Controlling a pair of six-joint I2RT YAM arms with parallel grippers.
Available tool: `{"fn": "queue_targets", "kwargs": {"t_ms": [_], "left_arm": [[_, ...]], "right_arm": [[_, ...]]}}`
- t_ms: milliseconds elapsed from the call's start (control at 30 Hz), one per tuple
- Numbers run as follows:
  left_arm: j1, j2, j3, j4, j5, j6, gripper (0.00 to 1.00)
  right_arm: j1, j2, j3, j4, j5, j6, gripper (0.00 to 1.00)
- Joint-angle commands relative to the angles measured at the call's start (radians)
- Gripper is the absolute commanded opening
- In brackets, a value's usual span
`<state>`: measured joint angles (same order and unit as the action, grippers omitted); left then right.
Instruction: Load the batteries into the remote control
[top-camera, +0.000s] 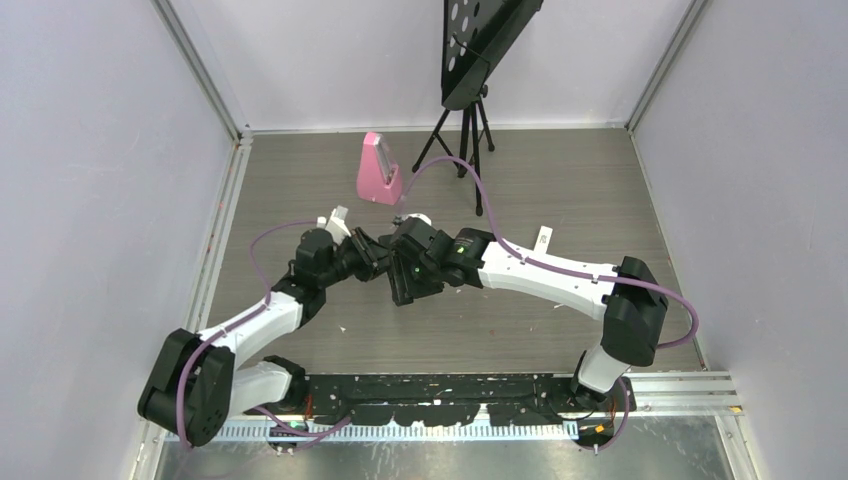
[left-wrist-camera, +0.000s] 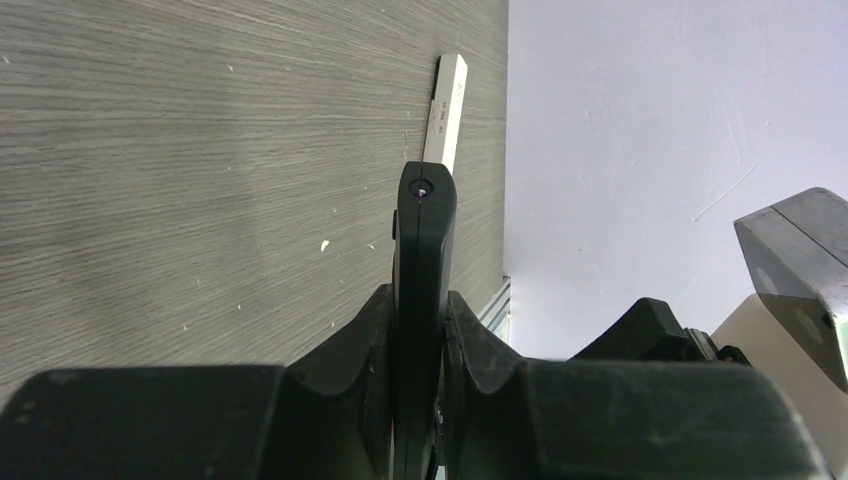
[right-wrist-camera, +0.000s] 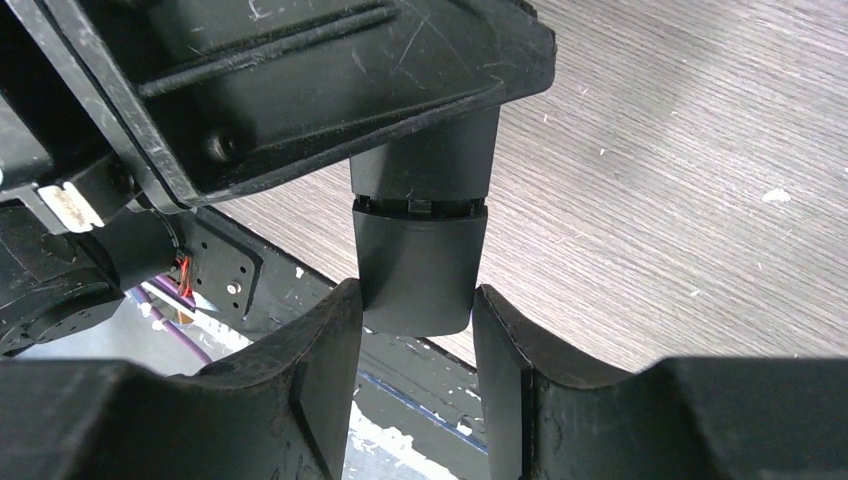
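Note:
My left gripper (left-wrist-camera: 420, 300) is shut on the black remote control (left-wrist-camera: 424, 250), held edge-on above the table, its end pointing away from the camera. In the right wrist view the remote's body (right-wrist-camera: 425, 160) sticks out from under the left gripper's housing. Its back cover (right-wrist-camera: 418, 270) sits slightly offset, with a thin seam showing. My right gripper (right-wrist-camera: 415, 290) has both fingertips against the sides of that cover. From above, the two grippers meet mid-table around the remote control (top-camera: 402, 285). The batteries are out of view.
A white bar-shaped remote (left-wrist-camera: 446, 110) lies on the wood-grain table, just behind the forearm of the arm on the picture's right. A pink box (top-camera: 378, 170) and a tripod with a black panel (top-camera: 465, 130) stand at the back. Walls close three sides.

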<state>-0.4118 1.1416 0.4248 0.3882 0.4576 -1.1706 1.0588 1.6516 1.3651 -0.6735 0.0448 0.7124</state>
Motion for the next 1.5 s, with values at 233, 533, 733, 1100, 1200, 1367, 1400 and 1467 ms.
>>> {"fn": "queue_targets", "kwargs": {"t_ms": [233, 533, 733, 1100, 1200, 1367, 1400, 1467], "left_arm": [[-0.017, 0.01, 0.052, 0.099, 0.174, -0.065, 0.0], [-0.009, 0.015, 0.049, 0.076, 0.155, -0.059, 0.0], [-0.001, 0.017, 0.044, 0.074, 0.15, -0.081, 0.0], [0.008, 0.015, 0.046, 0.086, 0.135, -0.103, 0.0], [0.008, 0.014, 0.046, 0.092, 0.128, -0.113, 0.0], [0.008, 0.006, 0.053, 0.105, 0.103, -0.139, 0.0], [0.008, 0.008, 0.057, 0.114, 0.1, -0.145, 0.0], [0.008, 0.009, 0.066, 0.119, 0.092, -0.157, 0.0]], "right_arm": [[-0.016, -0.002, -0.014, 0.131, 0.127, 0.003, 0.5], [-0.016, -0.005, -0.013, 0.109, 0.105, -0.005, 0.53], [-0.016, -0.026, -0.022, 0.112, 0.104, 0.004, 0.61], [-0.017, -0.155, -0.101, 0.232, 0.063, 0.042, 0.9], [-0.018, -0.2, -0.141, 0.275, 0.069, 0.096, 0.94], [-0.026, -0.292, -0.283, 0.423, 0.118, 0.244, 0.97], [-0.026, -0.313, -0.321, 0.469, 0.128, 0.271, 0.97], [-0.026, -0.348, -0.383, 0.536, 0.15, 0.323, 0.97]]}}
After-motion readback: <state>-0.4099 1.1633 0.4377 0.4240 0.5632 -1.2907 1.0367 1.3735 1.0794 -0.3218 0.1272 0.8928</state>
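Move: The black remote's battery cover sits right at my right fingertips, about 1 cm to their left and 1 cm below, with a thin gap still showing above it. From my left hand, which grips the remote farther forward, the cover lies some 7 cm back, 3 cm right and 2 cm lower. The white remote lies on the table about 35 cm right of my right hand, 16 cm ahead and 15 cm below. With my right fingertips at the cover's sides I slide about 2 cm forward along the black remote, towards my left hand. My left hand keeps its grip and draws the remote back, right and up, 1 to 1.5 cm each way. Then I spread the right fingers from half open to nearly wide and lift that hand about 5 cm off the cover, rolling its left side up some 20 degrees. ##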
